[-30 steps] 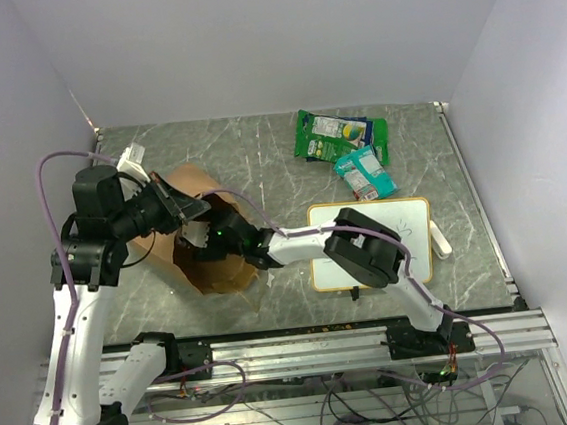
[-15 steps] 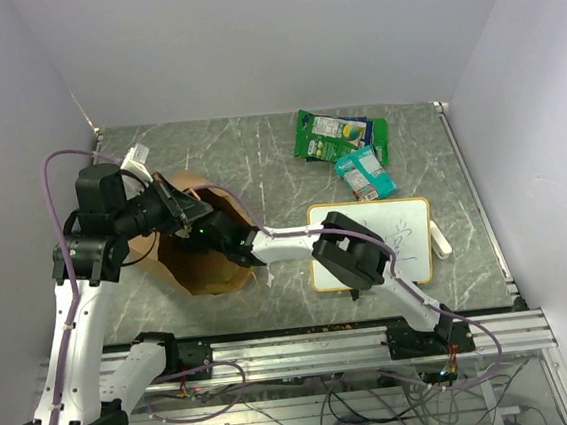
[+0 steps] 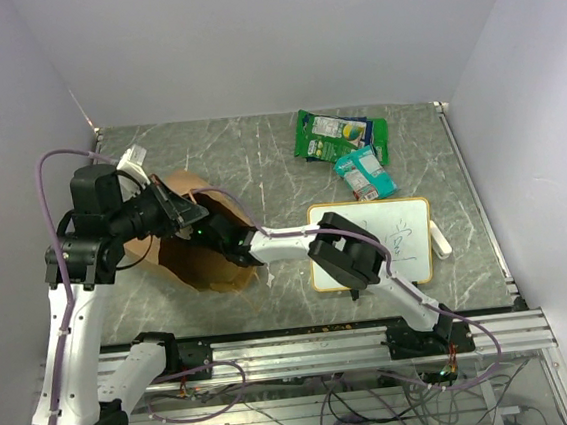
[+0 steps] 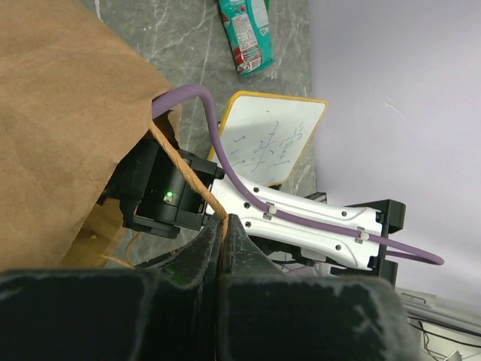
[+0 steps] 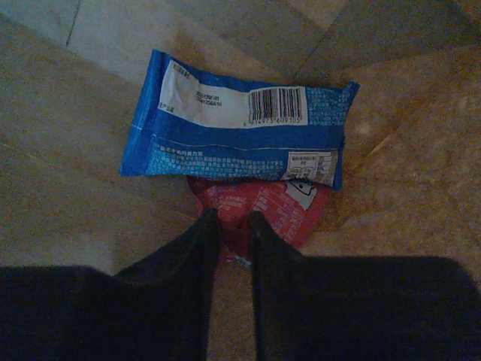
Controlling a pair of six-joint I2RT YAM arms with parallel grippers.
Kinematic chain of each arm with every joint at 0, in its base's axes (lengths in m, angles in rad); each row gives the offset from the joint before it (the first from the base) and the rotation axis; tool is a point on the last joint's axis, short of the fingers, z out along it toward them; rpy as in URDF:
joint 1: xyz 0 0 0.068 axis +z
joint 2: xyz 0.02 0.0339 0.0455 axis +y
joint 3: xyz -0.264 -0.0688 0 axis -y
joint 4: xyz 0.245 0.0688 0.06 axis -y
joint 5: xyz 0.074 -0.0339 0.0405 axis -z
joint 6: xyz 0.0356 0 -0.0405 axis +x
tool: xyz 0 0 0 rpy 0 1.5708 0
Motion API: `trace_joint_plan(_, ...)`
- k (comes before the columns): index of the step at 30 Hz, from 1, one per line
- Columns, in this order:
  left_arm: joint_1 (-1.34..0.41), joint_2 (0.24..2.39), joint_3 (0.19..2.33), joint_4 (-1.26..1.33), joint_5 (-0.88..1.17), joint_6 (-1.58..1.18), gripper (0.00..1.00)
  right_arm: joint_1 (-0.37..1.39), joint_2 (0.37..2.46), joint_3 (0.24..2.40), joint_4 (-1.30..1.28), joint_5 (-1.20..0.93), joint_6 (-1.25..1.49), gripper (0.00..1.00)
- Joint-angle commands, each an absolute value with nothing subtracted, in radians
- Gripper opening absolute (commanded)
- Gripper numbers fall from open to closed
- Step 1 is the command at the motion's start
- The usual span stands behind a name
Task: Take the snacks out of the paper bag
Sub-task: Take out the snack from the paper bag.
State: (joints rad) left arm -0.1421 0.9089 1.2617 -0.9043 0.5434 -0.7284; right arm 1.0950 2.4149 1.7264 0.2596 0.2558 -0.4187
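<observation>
The brown paper bag (image 3: 209, 272) lies on the table's left, mouth facing right. My left gripper (image 3: 185, 214) is shut on its tan string handle (image 4: 188, 179), holding the mouth up; the string runs between the closed fingers (image 4: 223, 222). My right arm reaches into the bag (image 4: 68, 113), so that gripper is hidden from above. Inside, the right gripper (image 5: 234, 222) has its fingers pinched on the near edge of a pink-red packet (image 5: 282, 204). A blue packet (image 5: 233, 128) lies across that packet's far side. A green bag (image 3: 331, 135) and a teal pouch (image 3: 365, 173) rest on the table outside.
An orange-framed whiteboard (image 3: 405, 223) lies right of centre, with a small white object (image 3: 441, 248) at its right edge. The right arm's elbow (image 3: 346, 257) hangs over the board's left side. Walls close in on the left and right.
The right arm has pushed deeper into the bag, and its jaws have narrowed from wide open onto the pink-red packet. The left gripper keeps its hold on the handle.
</observation>
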Motion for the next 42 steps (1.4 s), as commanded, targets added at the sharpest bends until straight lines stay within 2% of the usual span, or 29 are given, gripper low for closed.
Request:
trace_joint_plan(1,-0.146,0.893,1.311,-0.955,0.557,-0.702,0.07,1.086,2.386,1.729,0.192,0.221,-0.420,0.15)
trace_joint_plan(4,-0.146,0.892,1.310,-0.955,0.548,-0.700,0.07,1.087,2.345,1.699,0.180,0.191,-0.428,0.06)
trace_joint_plan(8,-0.146,0.893,1.301,-0.945,0.537,-0.703,0.07,1.095,2.271,1.632,0.195,0.161,-0.422,0.00)
trace_joint_plan(22,-0.146,0.894,1.251,-0.892,0.528,-0.730,0.07,1.135,2.097,1.471,0.158,0.113,-0.399,0.00)
trace_joint_plan(30,-0.146,0.900,1.263,-0.895,0.520,-0.729,0.07,1.141,2.091,1.519,0.032,0.099,-0.407,0.00)
trace_joint_plan(36,-0.146,0.905,1.289,-0.918,0.497,-0.693,0.07,1.146,2.074,1.574,-0.148,0.149,-0.514,0.00)
trace_joint_plan(42,-0.146,0.895,1.295,-0.908,0.480,-0.682,0.07,1.134,1.946,1.439,-0.057,0.089,-0.469,0.00)
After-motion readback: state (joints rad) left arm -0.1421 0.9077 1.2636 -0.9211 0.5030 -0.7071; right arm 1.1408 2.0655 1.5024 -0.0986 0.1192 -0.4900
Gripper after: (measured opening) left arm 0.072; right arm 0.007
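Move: My right hand is low inside the paper bag, with its fingertips already at the red snack, whose middle lies about 2 cm ahead, 2 cm to the left and 2 cm below. The blue snack lies across the red one's far end, roughly 6 cm ahead and 4 cm left of my right hand, about level with it. From my left hand, which holds the bag's handle, the red snack is some 14 cm ahead, 10 cm left and 30 cm down. I finish shutting my right fingers on the near end of the red snack and draw back along the way I reached in, about 8 cm back and 5 cm to the right. My right hand rises some 3 cm, dips slightly and lifts again, its left side rolling down by over 10 degrees. My left hand stays put and keeps its pinch on the handle. ##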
